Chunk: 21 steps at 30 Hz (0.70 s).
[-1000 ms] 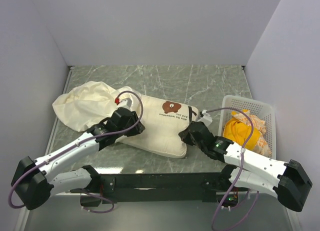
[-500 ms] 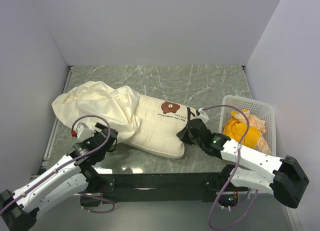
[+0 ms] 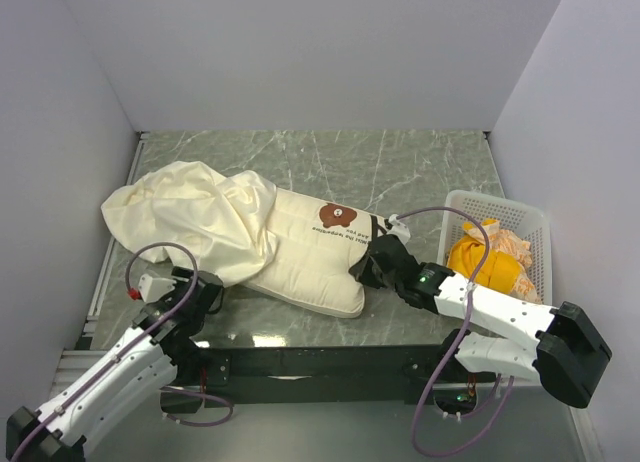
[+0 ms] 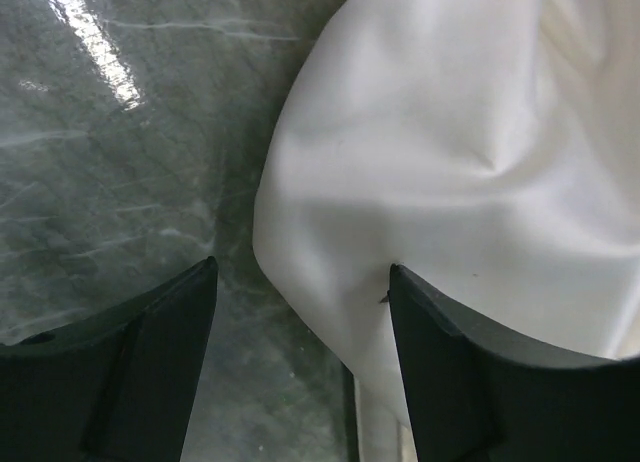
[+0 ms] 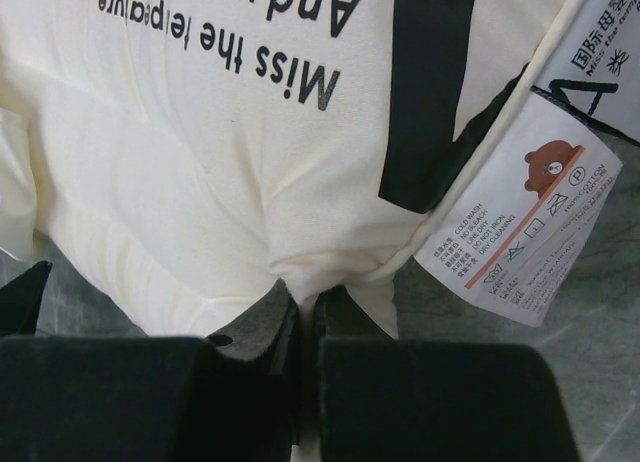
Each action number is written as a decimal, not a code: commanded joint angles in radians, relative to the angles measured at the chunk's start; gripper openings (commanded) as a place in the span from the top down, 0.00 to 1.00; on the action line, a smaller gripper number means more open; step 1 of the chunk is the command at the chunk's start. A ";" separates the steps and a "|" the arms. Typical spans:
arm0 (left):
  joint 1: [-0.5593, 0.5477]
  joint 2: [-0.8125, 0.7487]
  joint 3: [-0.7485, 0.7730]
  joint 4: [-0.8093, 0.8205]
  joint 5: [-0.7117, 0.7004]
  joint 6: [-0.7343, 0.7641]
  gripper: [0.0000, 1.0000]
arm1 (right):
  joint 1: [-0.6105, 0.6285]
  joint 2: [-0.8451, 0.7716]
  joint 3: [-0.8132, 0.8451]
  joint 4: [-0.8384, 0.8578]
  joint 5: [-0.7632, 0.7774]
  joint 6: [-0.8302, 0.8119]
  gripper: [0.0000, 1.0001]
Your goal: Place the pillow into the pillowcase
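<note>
The pillow [image 3: 320, 257] lies across the middle of the table, its bear face and black text up, and its left end sits inside the limp cream pillowcase [image 3: 185, 212]. My right gripper [image 3: 364, 269] is at the pillow's right end. In the right wrist view it [image 5: 305, 304] is shut on a pinch of the pillow [image 5: 190, 172] at the seam, next to the black band [image 5: 425, 92] and the care label [image 5: 520, 222]. My left gripper [image 3: 210, 287] is low at the near left. In its wrist view it [image 4: 300, 312] stands open, with a fold of the pillowcase [image 4: 450, 152] against the right finger.
A white basket [image 3: 530, 222] holding orange and patterned cloth [image 3: 485, 262] stands at the right, close behind my right arm. Grey walls close in the left, back and right sides. A black rail [image 3: 320, 362] runs along the near edge.
My left gripper let go of the pillowcase, opened and drew back to the near left. The pillowcase now lies draped over the pillow's left end. My right gripper nudged the pillow slightly left.
</note>
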 commanded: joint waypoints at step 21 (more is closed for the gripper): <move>-0.222 0.658 0.628 0.716 0.653 0.833 0.99 | 0.019 -0.138 0.162 -0.017 -0.036 -0.046 1.00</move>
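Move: The pillowcase's near edge lies just about between the left hand's open fingers, some 2 cm ahead and 2 cm below. From that hand the visible part of the pillow is centred about 25 cm right and 5 cm farther out. The right hand keeps hold of the pillow's end; from it the pillowcase's mouth lies about 20 cm left and 9 cm ahead, the bear print 5 cm left and 13 cm ahead, the basket 33 cm right and 5 cm ahead. The left fingers dip about a centimetre, edge forward and shut on the pillowcase's near edge, then drag it right towards the pillow's held end, about 18 cm across and 6 cm forward, rising late as the wrist swings some 50 degrees clockwise. Meanwhile the right hand keeps its pinch on the pillow's end and lifts it about 4 cm. ##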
